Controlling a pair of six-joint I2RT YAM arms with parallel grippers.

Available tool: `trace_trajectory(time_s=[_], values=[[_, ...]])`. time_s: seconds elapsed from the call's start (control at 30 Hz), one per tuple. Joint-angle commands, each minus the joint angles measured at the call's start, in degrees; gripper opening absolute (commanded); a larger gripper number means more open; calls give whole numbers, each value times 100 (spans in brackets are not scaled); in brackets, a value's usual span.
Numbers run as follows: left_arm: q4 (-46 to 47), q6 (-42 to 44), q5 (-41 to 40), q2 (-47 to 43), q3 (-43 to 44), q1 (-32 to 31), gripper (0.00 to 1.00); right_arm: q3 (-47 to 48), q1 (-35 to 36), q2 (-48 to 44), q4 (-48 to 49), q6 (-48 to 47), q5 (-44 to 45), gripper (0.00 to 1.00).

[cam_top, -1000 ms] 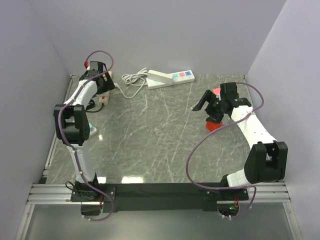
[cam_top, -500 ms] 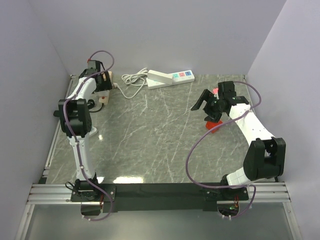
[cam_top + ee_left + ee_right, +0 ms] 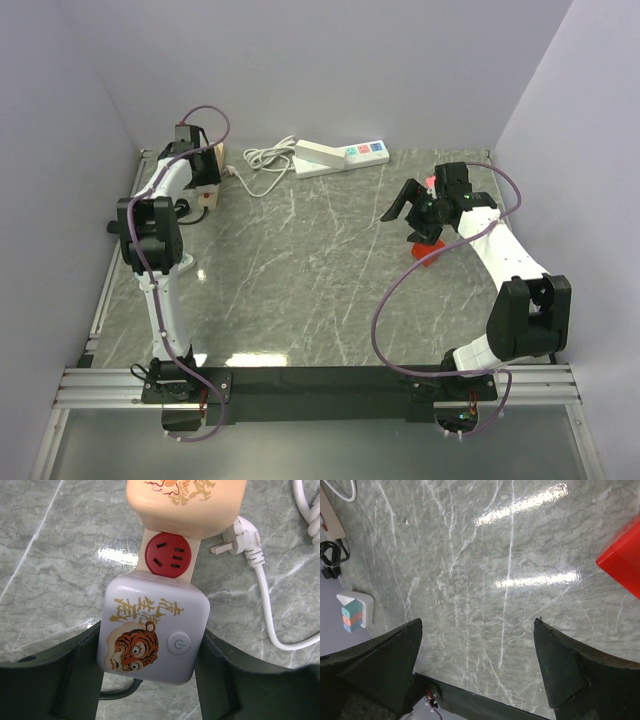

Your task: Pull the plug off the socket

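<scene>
A power strip lies under my left gripper: a beige part, a red socket, then a lavender plug-in block with a tiger picture and a power button. Both left fingers press the lavender block's sides. A thin black cord curls out from under that block. The plug itself is the lavender block. From the top, my left gripper is at the back left corner. My right gripper hangs open over bare table.
A white plug on a white cord lies loose right of the beige strip. A white power strip with coloured sockets sits at the back. A red block lies under the right arm. Walls close three sides.
My left arm has lowered and its fingers have narrowed onto the lavender block. My right gripper has drifted slightly left and stays open.
</scene>
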Motion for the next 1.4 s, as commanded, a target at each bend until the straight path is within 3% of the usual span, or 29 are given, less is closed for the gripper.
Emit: trace_trajectory(time_s=[0.0, 0.23, 0.4, 0.6, 0.93, 1.17, 1.37], values=[[93, -163, 12, -417, -284, 4, 1, 305, 53, 11, 61, -85, -91, 98], [567, -374, -50, -1736, -1171, 4, 1, 226, 70, -77, 96, -68, -100, 97], [209, -602, -103, -2385, -1374, 4, 0, 208, 97, -86, 122, -50, -135, 97], [524, -673, 748, -3457, -2428, -153, 0, 235, 132, -121, 122, -32, -135, 97], [1209, -462, 1760, -4786, -4414, -1849, 1, 244, 325, -182, 175, -208, -275, 96], [1666, -646, 1515, -4577, -5127, -2869, 1, 147, 448, -218, 245, -173, -275, 96], [2246, -804, 682, -4304, -5636, -3870, 0, 59, 571, -191, 307, -112, -240, 96]])
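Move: In the left hand's fingers is already the white tiger plug, seated on the beige strip; the open table it is taken to lies about 26 cm back and 26 cm to the right, some 5 cm lower. The peach plug on the same strip stands about 6 cm ahead and 2 cm right, a loose white plug 3 cm ahead and 7 cm right, the black cable coil 9 cm back and 7 cm left. From the right hand, that open table is some 30 cm left and 5 cm back. Keeping its pinch on the tiger plug, the left hand draws the beige strip back and lifts it about 9 cm, then swings right and farther back while sinking towards the open table, ending roughly 26 cm back and 26 cm right, 2 cm above its start. On the swing it turns clockwise some 35 degrees. The right hand, open and empty, eases 3 cm left towards the same area. ##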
